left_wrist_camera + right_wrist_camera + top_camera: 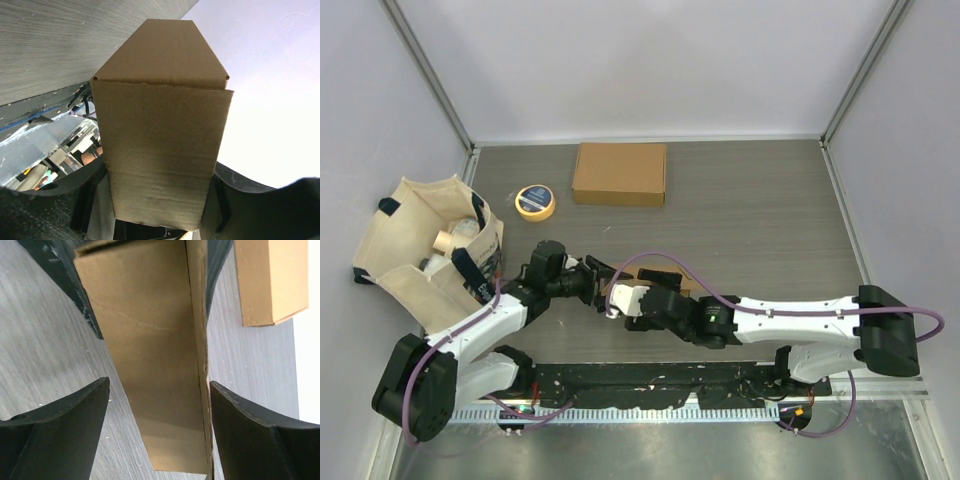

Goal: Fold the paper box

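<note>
The paper box (160, 135) is a brown cardboard sleeve with a tapered flap at its far end. It fills the left wrist view, and my left gripper (157, 202) is shut on its near end with a finger pressed on each side. In the right wrist view the same box (155, 355) runs lengthwise between the spread fingers of my right gripper (159, 390), which is open. The right finger (250, 435) is close to the box's edge and the other stands apart. In the top view both grippers, left (592, 278) and right (638, 298), meet at the table's near middle. They hide most of the box (628, 271).
A second flat cardboard box (620, 173) lies at the back of the table and shows as well in the right wrist view (270, 280). A yellow tape roll (534, 201) sits to its left. A canvas tote bag (430, 250) with items stands at the left edge.
</note>
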### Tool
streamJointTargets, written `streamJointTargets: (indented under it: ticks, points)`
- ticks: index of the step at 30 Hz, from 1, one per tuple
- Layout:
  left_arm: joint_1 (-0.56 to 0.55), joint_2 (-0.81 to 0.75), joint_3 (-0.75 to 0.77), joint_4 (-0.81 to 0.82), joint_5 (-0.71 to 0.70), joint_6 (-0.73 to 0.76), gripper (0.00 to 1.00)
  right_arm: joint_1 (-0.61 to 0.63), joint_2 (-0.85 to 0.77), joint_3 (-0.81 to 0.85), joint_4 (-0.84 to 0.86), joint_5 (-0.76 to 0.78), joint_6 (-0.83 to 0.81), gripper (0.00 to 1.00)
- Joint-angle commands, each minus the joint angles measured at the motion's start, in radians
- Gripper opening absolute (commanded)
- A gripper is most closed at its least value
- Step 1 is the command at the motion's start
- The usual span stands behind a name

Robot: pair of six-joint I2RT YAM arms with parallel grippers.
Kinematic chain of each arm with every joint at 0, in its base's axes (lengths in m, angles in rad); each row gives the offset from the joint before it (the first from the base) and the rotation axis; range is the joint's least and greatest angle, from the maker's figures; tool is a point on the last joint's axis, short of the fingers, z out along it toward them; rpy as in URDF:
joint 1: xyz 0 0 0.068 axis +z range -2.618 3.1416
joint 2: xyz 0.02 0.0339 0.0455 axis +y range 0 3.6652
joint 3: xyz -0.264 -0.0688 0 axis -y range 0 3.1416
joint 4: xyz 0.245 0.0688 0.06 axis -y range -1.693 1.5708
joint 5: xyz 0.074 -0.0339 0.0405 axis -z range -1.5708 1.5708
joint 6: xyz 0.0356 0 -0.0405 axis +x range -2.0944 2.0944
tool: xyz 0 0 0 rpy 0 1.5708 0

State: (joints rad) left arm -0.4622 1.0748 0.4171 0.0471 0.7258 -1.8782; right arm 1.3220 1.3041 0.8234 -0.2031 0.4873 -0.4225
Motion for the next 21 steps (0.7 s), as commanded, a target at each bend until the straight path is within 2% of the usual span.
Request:
streamJointTargets:
  ticks: [1, 2, 3, 4, 5, 7, 8, 10, 12, 13, 15, 16, 17, 18, 19, 21]
  points:
    - [0.003, -0.022, 0.006, 0.027, 0.058, -0.007, 0.05, 0.022, 0.009, -0.027, 0.151, 0.224, -0.068, 0.80]
    - [0.002, -0.027, 0.005, 0.023, 0.054, -0.007, 0.09, 0.043, 0.009, -0.038, 0.166, 0.247, -0.088, 0.77]
    - [0.002, -0.035, 0.003, 0.026, 0.047, -0.004, 0.15, 0.058, 0.011, -0.065, 0.197, 0.276, -0.129, 0.69]
    - [0.003, -0.047, 0.005, 0.030, 0.043, 0.007, 0.29, 0.075, 0.014, -0.081, 0.252, 0.353, -0.154, 0.64]
    - [0.003, -0.055, 0.008, 0.016, 0.034, 0.022, 0.35, 0.086, 0.008, -0.087, 0.264, 0.359, -0.160, 0.60]
    - [0.002, -0.097, 0.028, -0.033, -0.025, 0.106, 0.48, 0.088, 0.001, -0.057, 0.162, 0.308, -0.103, 0.53]
    - [0.003, -0.116, 0.035, -0.103, -0.054, 0.149, 0.53, 0.088, -0.009, -0.047, 0.131, 0.283, -0.084, 0.50]
    - [0.010, -0.147, 0.035, -0.138, -0.133, 0.258, 0.62, 0.088, -0.019, -0.009, 0.015, 0.234, -0.030, 0.43]
    - [0.023, -0.180, 0.037, -0.170, -0.169, 0.350, 0.67, 0.073, -0.034, 0.041, -0.121, 0.148, 0.005, 0.41]
    - [0.030, -0.191, 0.051, -0.241, -0.219, 0.470, 0.70, 0.056, -0.040, 0.060, -0.168, 0.092, 0.023, 0.41]
    - [0.033, -0.237, 0.066, -0.306, -0.293, 0.583, 0.73, 0.010, -0.049, 0.100, -0.278, -0.079, 0.088, 0.41]
    - [0.033, -0.257, 0.083, -0.376, -0.371, 0.634, 0.80, -0.045, -0.048, 0.111, -0.309, -0.131, 0.109, 0.41]
    - [0.033, -0.301, 0.094, -0.410, -0.415, 0.727, 0.81, -0.069, -0.045, 0.118, -0.340, -0.180, 0.132, 0.40]
    - [0.031, -0.323, 0.106, -0.433, -0.452, 0.773, 0.81, -0.096, -0.040, 0.140, -0.401, -0.284, 0.145, 0.40]
    - [0.033, -0.346, 0.133, -0.487, -0.523, 0.819, 0.79, -0.142, -0.020, 0.151, -0.432, -0.327, 0.151, 0.40]
    - [0.033, -0.407, 0.152, -0.521, -0.568, 0.913, 0.77, -0.193, 0.003, 0.181, -0.496, -0.448, 0.156, 0.42]
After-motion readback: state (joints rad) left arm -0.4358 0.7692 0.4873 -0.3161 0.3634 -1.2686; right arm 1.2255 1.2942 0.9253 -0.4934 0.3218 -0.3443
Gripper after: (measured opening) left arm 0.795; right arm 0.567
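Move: The left hand still holds the left end of the small paper box, whose middle lies about 6 cm to its right, roughly 1 cm ahead and 2 cm lower. The open right fingers already straddle the box from its other end, its middle some 3 cm to the left, 2 cm ahead and 1 cm below. From the right hand, the finished carton stands about 31 cm ahead and 9 cm left; the tape roll is some 26 cm ahead and 31 cm left, both about 12 cm lower. The right fingers close on the small box almost in place and pinch it while the left hand keeps its hold, the right hand then easing about 2 cm to the right with the box, its fingers first tipping up slightly, then back down. Once that grip is made, the left fingers open and let go, and the left hand draws off about 5 cm to the left, its wrist turning some 40 degrees so that the fingers swing more forward and down. ##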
